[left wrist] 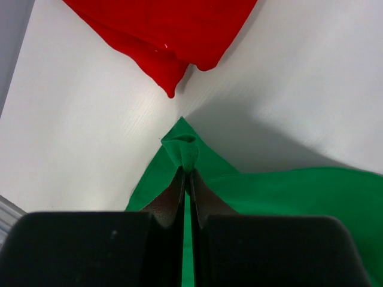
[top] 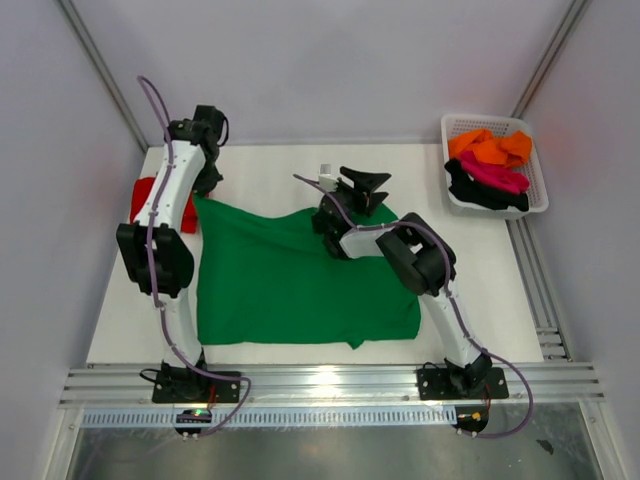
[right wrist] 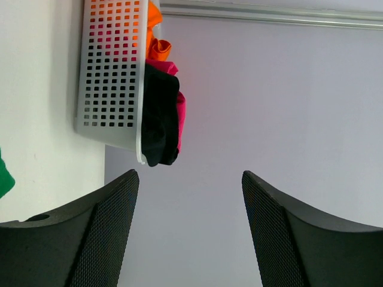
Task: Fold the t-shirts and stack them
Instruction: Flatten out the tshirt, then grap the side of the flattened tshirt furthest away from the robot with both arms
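Note:
A bright green t-shirt lies spread across the table. My left gripper is shut on its far left corner, and a small tuft of green cloth pokes out past the fingertips. A folded red t-shirt lies just beyond that corner. My right gripper hovers over the green shirt's far right corner, jaws wide apart with nothing between them. It faces the basket and the wall. A sliver of green shows at the left edge of the right wrist view.
A white mesh basket stands at the far right corner and holds orange, magenta and black shirts. It also fills the top left of the right wrist view. A metal rail runs along the near edge.

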`<state>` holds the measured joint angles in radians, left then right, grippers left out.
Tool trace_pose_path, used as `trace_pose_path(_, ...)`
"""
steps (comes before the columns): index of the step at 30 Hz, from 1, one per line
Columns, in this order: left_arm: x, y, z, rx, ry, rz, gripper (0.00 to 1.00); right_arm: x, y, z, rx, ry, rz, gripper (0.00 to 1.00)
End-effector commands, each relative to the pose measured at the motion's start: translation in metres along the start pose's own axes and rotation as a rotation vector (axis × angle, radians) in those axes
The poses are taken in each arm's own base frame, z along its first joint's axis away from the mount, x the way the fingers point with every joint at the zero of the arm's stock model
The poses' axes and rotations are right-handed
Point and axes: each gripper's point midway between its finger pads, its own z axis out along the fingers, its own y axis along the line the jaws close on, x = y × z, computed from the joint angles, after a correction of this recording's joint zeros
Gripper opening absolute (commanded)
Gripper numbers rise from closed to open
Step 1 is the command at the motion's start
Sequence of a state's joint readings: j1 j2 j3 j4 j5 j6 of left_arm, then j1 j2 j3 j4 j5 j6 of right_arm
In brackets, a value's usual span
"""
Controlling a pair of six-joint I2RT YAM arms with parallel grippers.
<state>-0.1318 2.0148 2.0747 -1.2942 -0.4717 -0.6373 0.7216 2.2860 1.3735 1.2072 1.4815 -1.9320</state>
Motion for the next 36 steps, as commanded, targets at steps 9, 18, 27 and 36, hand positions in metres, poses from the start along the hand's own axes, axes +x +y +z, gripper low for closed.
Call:
trace_pose_path(9, 0.003, 0.005, 0.009, -0.028, 0.01, 0.022, 0.0, 0.04, -0.043, -0.009, -0.044, 0.134, 0.51, 0.77)
trace_pose_path(18, 0.014, -0.003, 0.018, -0.017, 0.045, 0.027, 0.0, 0.033, -0.086, -0.043, -0.159, 0.161, 0.685, 0.87)
trace_pose_path(27, 0.021, -0.017, 0.023, 0.03, 0.072, 0.021, 0.0, 0.0, -0.201, -0.042, -0.081, 0.059, 1.055, 0.92)
trace_pose_path(36, 0.021, -0.03, 0.024, 0.077, 0.081, 0.019, 0.0, -0.016, -0.331, -0.053, -0.053, -0.28, 1.466, 0.99)
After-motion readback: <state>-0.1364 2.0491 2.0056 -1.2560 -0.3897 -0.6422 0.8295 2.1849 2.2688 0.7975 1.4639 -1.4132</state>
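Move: The left gripper already pinches the green t-shirt's far-left corner. The table spot it is to be lowered to lies roughly 15 cm straight below, the shirt's middle about 14 cm back and 23 cm right, and the red t-shirt some 10 cm left and 3 cm ahead, at table height. From the empty right gripper, the green t-shirt's middle is about 14 cm back, 16 cm left and 15 cm down; the basket is some 11 cm ahead, 27 cm right and 11 cm lower. Lift the empty right gripper about 25 cm up from the shirt's far edge, slow at first and then fast, easing some 5 cm left. Open its fingers fully and roll it about 65 degrees so its left side rises, still pointing forward-right. Meanwhile keep the left pinch and sink the corner a few centimetres towards the table, edging right at the end. ##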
